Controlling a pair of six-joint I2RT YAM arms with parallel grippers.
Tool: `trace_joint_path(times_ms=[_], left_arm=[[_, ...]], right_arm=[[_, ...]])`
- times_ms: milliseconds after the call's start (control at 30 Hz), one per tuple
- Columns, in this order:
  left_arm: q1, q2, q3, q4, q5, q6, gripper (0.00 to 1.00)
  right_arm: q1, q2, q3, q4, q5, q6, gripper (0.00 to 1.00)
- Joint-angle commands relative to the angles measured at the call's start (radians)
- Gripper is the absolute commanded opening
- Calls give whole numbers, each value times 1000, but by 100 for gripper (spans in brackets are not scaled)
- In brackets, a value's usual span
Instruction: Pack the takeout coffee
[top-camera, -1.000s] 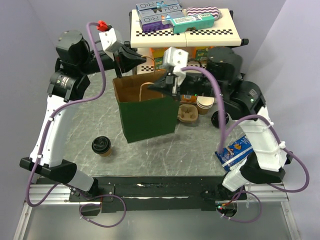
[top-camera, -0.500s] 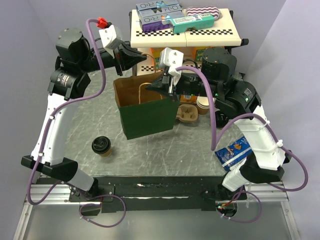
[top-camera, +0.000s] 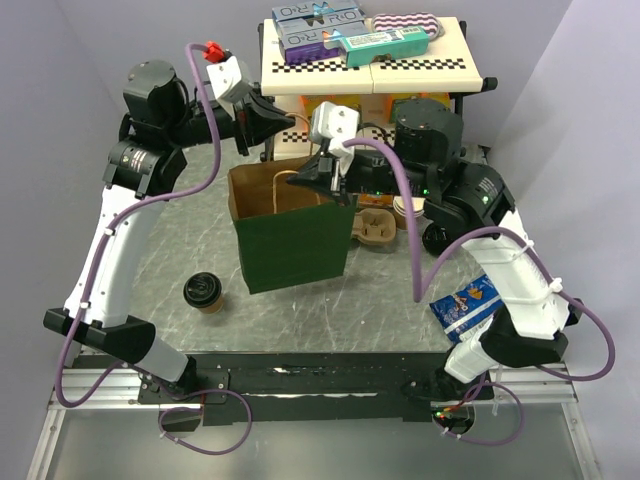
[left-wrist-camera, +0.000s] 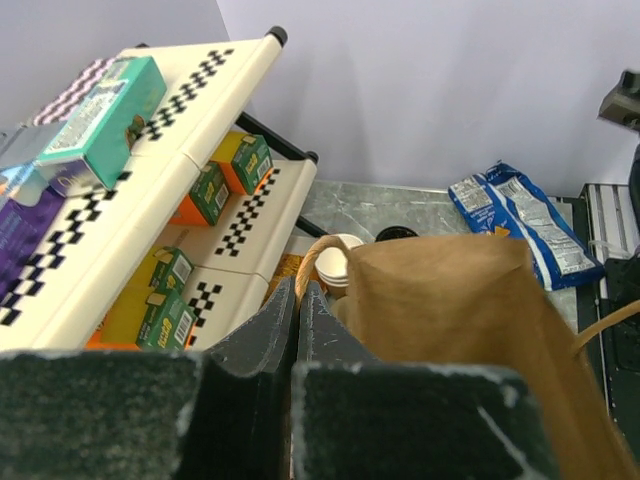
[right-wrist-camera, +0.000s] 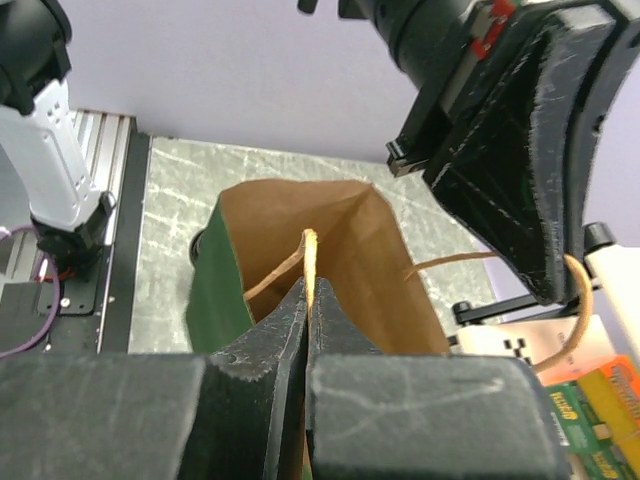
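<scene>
The takeout coffee (top-camera: 203, 292), a brown cup with a black lid, stands on the table to the left of an open green paper bag (top-camera: 293, 240). My left gripper (top-camera: 291, 124) is above the bag's far edge, shut on the far twine handle (left-wrist-camera: 312, 252). In the left wrist view its jaws (left-wrist-camera: 297, 286) pinch that twine. My right gripper (top-camera: 300, 178) hangs over the bag's mouth, shut on the near handle (right-wrist-camera: 309, 250). In the right wrist view the bag (right-wrist-camera: 340, 230) gapes below the shut gripper (right-wrist-camera: 310, 283). Both grippers are well away from the cup.
A cardboard cup carrier (top-camera: 375, 226) and a stack of pale cups (top-camera: 405, 210) sit right of the bag. A blue snack packet (top-camera: 466, 304) lies at the right. A checkered shelf cart (top-camera: 370, 55) with boxes stands at the back.
My right gripper has moved left with its handle and the left gripper has shifted slightly right. The bag has shifted slightly towards me. The coffee has not moved.
</scene>
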Motion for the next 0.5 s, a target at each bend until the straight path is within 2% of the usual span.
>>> trace_joint_path(times_ms=[0,167,233,267,300,333,367,400,433,467], left_arm=[[0,-37,-33,34,-1,13,1],[0,-54,-93,32,-16,37,1],[0,-62,-125,35,-31,40,9],[0,-65,-134,35,-38,45,19],[0,-74,-148,40,-62,45,53],[0,-80,-172,44,-74,41,65],[0,-86,-183,46,-91,33,74],[0,-95,-191,48,-107,27,86],[0,-101,-205,48,-128,16,90],[0,-106,-213,43,-133,7,91]], right_arm=[[8,-32,-36,35,-5,4,0],[8,-28,-63,35,-20,10,1],[8,-29,-82,38,-19,7,5],[8,-31,-106,39,-11,-4,17],[8,-32,-119,39,-5,-7,27],[8,-35,-129,41,8,-3,38],[8,-46,-143,50,59,14,67],[7,-52,-151,73,85,33,87],[8,-71,-159,87,102,48,100],[7,-78,-166,90,114,47,100]])
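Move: Both hands hold the bag by its handles. The bag's middle hangs about 22 cm below them, some 7 cm back from the left hand and 4 cm ahead of the right. The table spot under it is roughly 50 cm below the hands. From the right hand, at table height, the capped coffee cup stands 22 cm left and 3 cm ahead, the red bin 18 cm ahead and 1 cm left, and the empty cup holder 20 cm ahead and 18 cm right. Downward together, both arms lower the bag by its handles towards the table, about 5 cm with a slight forward drift. Near the end of that descent, both grippers spring from shut to nearly wide open and let go of the paper handles while still high above the table. The wrists tip down only some 5 degrees. ##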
